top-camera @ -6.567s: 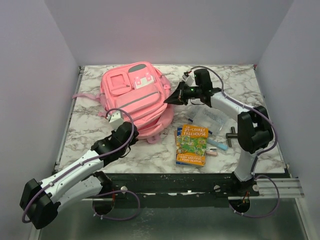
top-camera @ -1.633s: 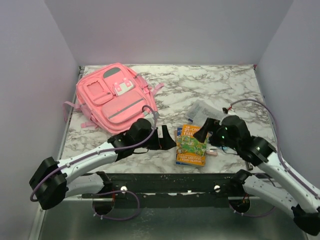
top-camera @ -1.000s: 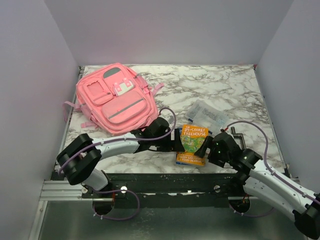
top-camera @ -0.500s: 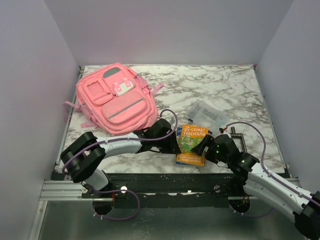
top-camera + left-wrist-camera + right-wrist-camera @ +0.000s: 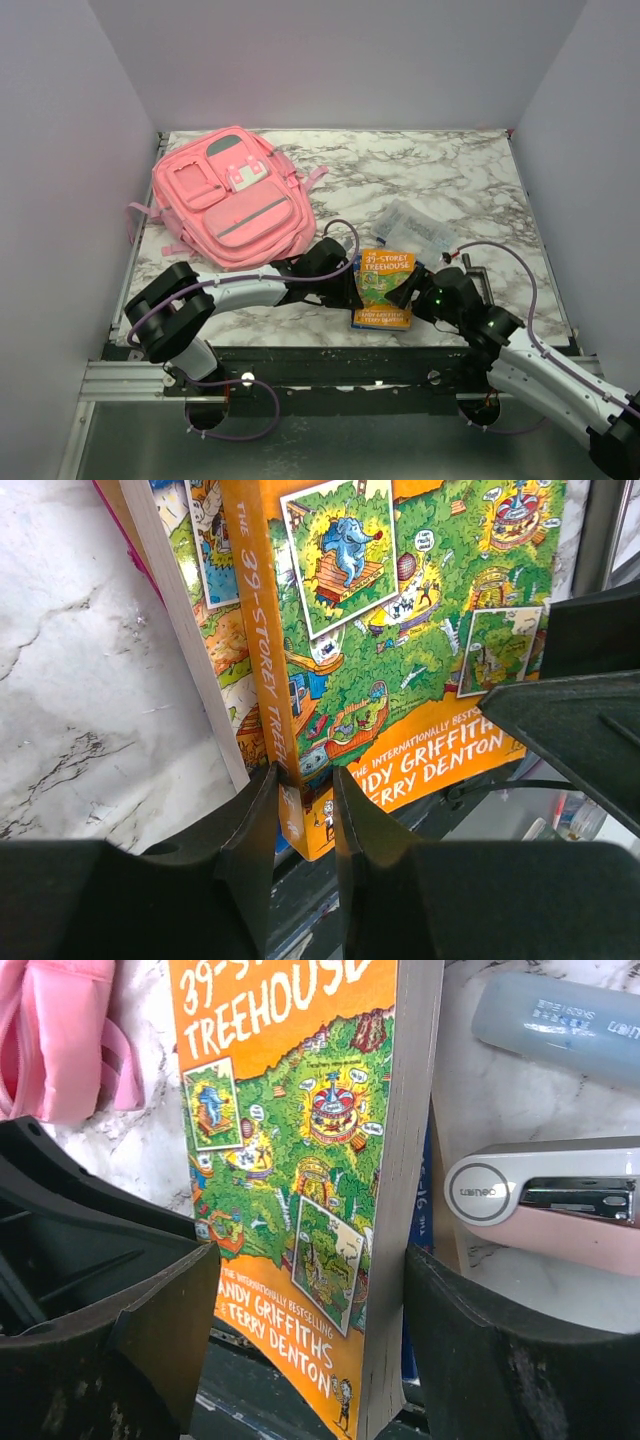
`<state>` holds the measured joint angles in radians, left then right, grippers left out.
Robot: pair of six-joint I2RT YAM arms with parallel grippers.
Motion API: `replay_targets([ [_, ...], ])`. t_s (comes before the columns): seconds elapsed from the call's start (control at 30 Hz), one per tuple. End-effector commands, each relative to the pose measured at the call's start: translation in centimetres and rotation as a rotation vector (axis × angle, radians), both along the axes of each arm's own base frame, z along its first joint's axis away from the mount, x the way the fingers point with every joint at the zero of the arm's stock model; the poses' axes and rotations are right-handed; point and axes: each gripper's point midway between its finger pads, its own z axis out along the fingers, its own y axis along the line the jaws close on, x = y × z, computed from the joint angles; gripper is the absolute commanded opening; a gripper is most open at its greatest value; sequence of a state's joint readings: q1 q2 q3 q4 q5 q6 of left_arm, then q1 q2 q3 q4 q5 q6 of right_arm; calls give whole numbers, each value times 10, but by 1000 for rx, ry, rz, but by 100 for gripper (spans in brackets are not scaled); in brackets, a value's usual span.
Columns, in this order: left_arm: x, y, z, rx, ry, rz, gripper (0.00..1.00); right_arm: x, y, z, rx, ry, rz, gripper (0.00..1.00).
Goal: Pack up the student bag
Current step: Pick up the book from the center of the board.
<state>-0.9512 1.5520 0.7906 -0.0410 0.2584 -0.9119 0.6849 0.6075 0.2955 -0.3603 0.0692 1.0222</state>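
The student bag (image 5: 230, 205), a pink backpack, lies flat at the back left of the table; its strap (image 5: 60, 1040) shows in the right wrist view. An orange paperback (image 5: 385, 290) tops a small stack at the table's front edge. My left gripper (image 5: 350, 290) is shut on the near corner of that paperback's spine (image 5: 272, 730), one finger on each side (image 5: 305, 810). My right gripper (image 5: 405, 292) stands open astride the paperback's near end (image 5: 310, 1330). Its right finger (image 5: 500, 1350) is close beside the page edge.
A second book (image 5: 215, 610) lies under the orange one. A pink and white stapler-like device (image 5: 540, 1200) and a grey-blue tube (image 5: 560, 1025) lie right of the books. A clear plastic pouch (image 5: 415, 228) sits behind them. The table's front edge runs just below both grippers.
The left gripper has closed on the orange book's spine. The right gripper has crept toward the book and its jaws have narrowed somewhat. The bag has stayed put.
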Motion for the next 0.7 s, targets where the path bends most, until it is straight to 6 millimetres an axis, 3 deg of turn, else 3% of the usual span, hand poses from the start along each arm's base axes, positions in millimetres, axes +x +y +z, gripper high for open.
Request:
replay_targets([
  [0.0, -7, -12, 0, -14, 7, -42, 28, 1, 25, 45, 145, -52, 69, 74],
  [0.27, -7, -15, 1, -18, 5, -47, 25, -6, 38, 57, 269, -64, 107, 60],
  [0.5, -7, -14, 8, -29, -25, -36, 23, -8, 44, 51, 384, -54, 84, 35],
  [0.67, -7, -8, 15, -41, -62, -21, 23, -6, 44, 46, 348, -59, 96, 4],
])
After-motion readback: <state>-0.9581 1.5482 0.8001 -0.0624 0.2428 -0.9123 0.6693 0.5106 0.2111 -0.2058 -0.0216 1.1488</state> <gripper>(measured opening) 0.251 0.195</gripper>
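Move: The orange treehouse book's middle lies about 6 cm to the right of the left hand and 3 cm ahead of it, at its height; its spine is already between those fingers near the lower left corner. From the right hand, whose open fingers straddle the page edge, the book's middle is some 4 cm left, 3 cm ahead and a shade lower. Just beneath the book lies the blue book; the stapler sits about 5 cm right of the right hand and the blue bottle 6 cm right, 4 cm ahead. The right hand pinches the book by its page side, one finger on the cover and the other from beneath, as its wide-open fingers close most of the way; meanwhile it rises about 3 cm, shifts 2 cm left and settles back 1 cm, rolling its left side up by nearly 15 degrees. The left hand stays put and keeps its pinch on the spine. ##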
